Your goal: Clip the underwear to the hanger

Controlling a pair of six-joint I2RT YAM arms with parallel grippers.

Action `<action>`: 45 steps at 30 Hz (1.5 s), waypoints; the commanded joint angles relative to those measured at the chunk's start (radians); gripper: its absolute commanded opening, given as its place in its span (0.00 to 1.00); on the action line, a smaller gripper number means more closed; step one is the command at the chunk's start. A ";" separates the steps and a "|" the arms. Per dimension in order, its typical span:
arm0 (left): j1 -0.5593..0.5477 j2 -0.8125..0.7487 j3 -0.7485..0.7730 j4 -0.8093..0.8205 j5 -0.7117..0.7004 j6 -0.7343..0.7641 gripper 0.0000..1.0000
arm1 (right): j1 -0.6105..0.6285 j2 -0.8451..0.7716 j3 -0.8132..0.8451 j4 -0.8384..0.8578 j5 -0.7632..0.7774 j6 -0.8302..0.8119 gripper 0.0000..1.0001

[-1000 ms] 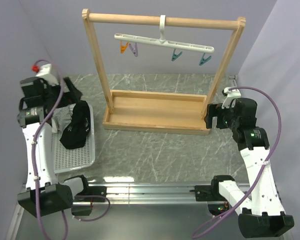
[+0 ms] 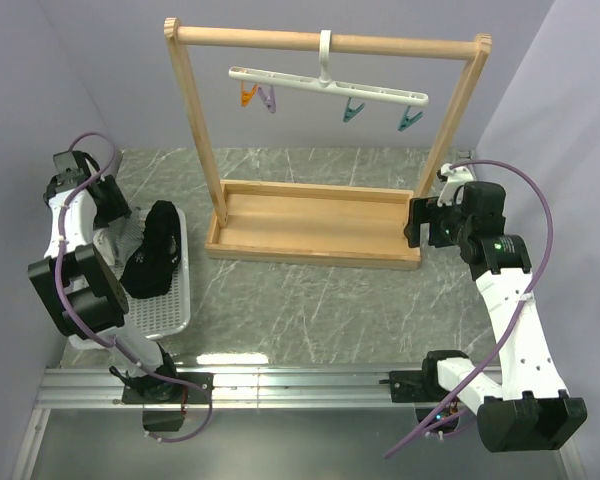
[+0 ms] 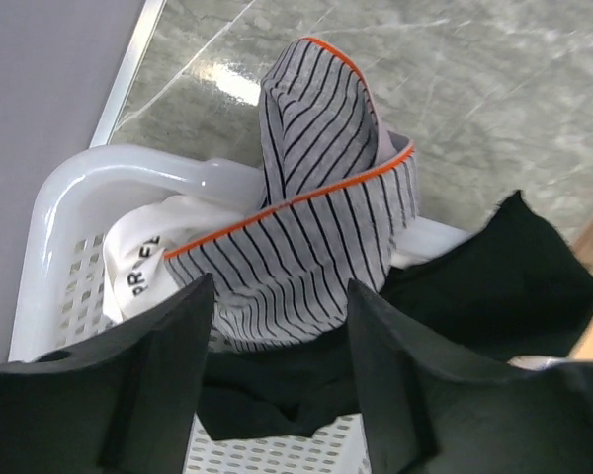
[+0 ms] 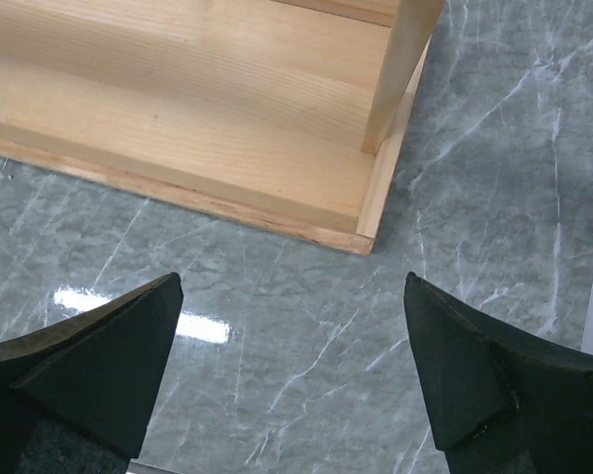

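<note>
The underwear [image 3: 316,188], grey cloth with fine dark stripes and an orange edge, lies bunched over the far rim of a white basket [image 3: 59,257]. My left gripper [image 3: 282,286] hangs just above it with its jaws partly apart. The striped cloth and a black garment [image 3: 494,286] lie between and beyond its fingertips, and I see no pinch on either. The hanger [image 2: 328,88], a white bar with orange, purple and teal clips, hangs from the wooden frame's top rail. My right gripper [image 4: 292,306] stands wide open over bare marble, holding nothing.
The wooden frame [image 2: 198,150] stands on a shallow wooden tray base [image 2: 310,215], whose corner [image 4: 361,232] lies just ahead of the right gripper. A whitish cloth with black letters [image 3: 143,262] lies in the basket [image 2: 160,315] beside the black garment [image 2: 152,255]. Grey walls close both sides.
The left arm has swung down over the basket's far end and its jaws have narrowed. The right arm has shifted slightly towards the frame.
</note>
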 commanded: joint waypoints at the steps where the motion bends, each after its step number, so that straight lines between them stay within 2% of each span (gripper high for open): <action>1: -0.017 0.029 0.020 0.043 -0.033 0.040 0.59 | -0.005 0.002 0.009 0.043 -0.007 -0.010 1.00; 3: -0.018 0.046 0.013 0.041 -0.037 0.043 0.57 | -0.005 0.004 0.009 0.046 -0.007 -0.010 1.00; 6: -0.021 0.047 0.005 0.044 -0.027 0.052 0.40 | -0.006 0.007 0.013 0.047 -0.007 -0.011 1.00; 7: -0.021 0.043 0.004 0.043 -0.024 0.053 0.26 | -0.005 0.009 0.015 0.045 -0.007 -0.013 1.00; 9: -0.023 0.024 0.005 0.037 -0.015 0.061 0.11 | -0.005 0.012 0.019 0.040 -0.009 -0.013 1.00; 10: -0.023 0.017 0.014 0.029 -0.010 0.063 0.00 | -0.005 0.012 0.021 0.039 -0.013 -0.013 1.00; 18: -0.023 -0.149 0.071 -0.073 0.059 0.095 0.00 | -0.005 0.007 0.032 0.027 -0.010 -0.016 1.00; 23: -0.023 -0.290 0.086 -0.081 0.099 0.112 0.00 | -0.005 -0.001 0.030 0.023 -0.007 -0.027 1.00; 28: -0.023 -0.371 0.128 -0.104 0.205 0.136 0.00 | -0.006 -0.001 0.035 0.016 -0.012 -0.033 1.00; 34: -0.024 -0.459 0.194 -0.081 0.150 0.138 0.00 | -0.005 0.001 0.053 0.010 -0.016 -0.036 1.00; 37: -0.023 -0.509 0.243 -0.091 0.283 0.174 0.00 | -0.005 -0.001 0.061 0.007 -0.024 -0.033 1.00; 38: -0.023 -0.523 0.247 -0.095 0.414 0.188 0.00 | -0.006 0.001 0.062 0.002 -0.025 -0.031 1.00; 41: -0.029 -0.591 0.223 -0.124 0.621 0.283 0.00 | -0.005 0.002 0.078 -0.018 -0.024 -0.039 1.00; 45: -0.046 -0.650 0.174 -0.237 0.747 0.432 0.00 | -0.005 0.035 0.111 -0.073 -0.039 -0.056 1.00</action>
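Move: The striped underwear lies just under my left fingertips, roughly 2 cm ahead, 1 cm to the right and 3 cm down. From that same hand the white cloth is about 6 cm left, 2 cm ahead and the black cloth some 9 cm right, 7 cm back, both around 5 cm down. From my right hand the underwear is some 59 cm left, 10 cm ahead and 12 cm lower. I sink my left hand another 2 cm into the underwear and shut the half-open fingers, pinching it just below the orange waistband. Keeping hold, I lift nearly 30 cm off that low point, easing back about 9 cm and swinging right some 12 cm, mostly late, while the fingers tip up out of their steep downward slant and the hand turns about 30 degrees clockwise. ##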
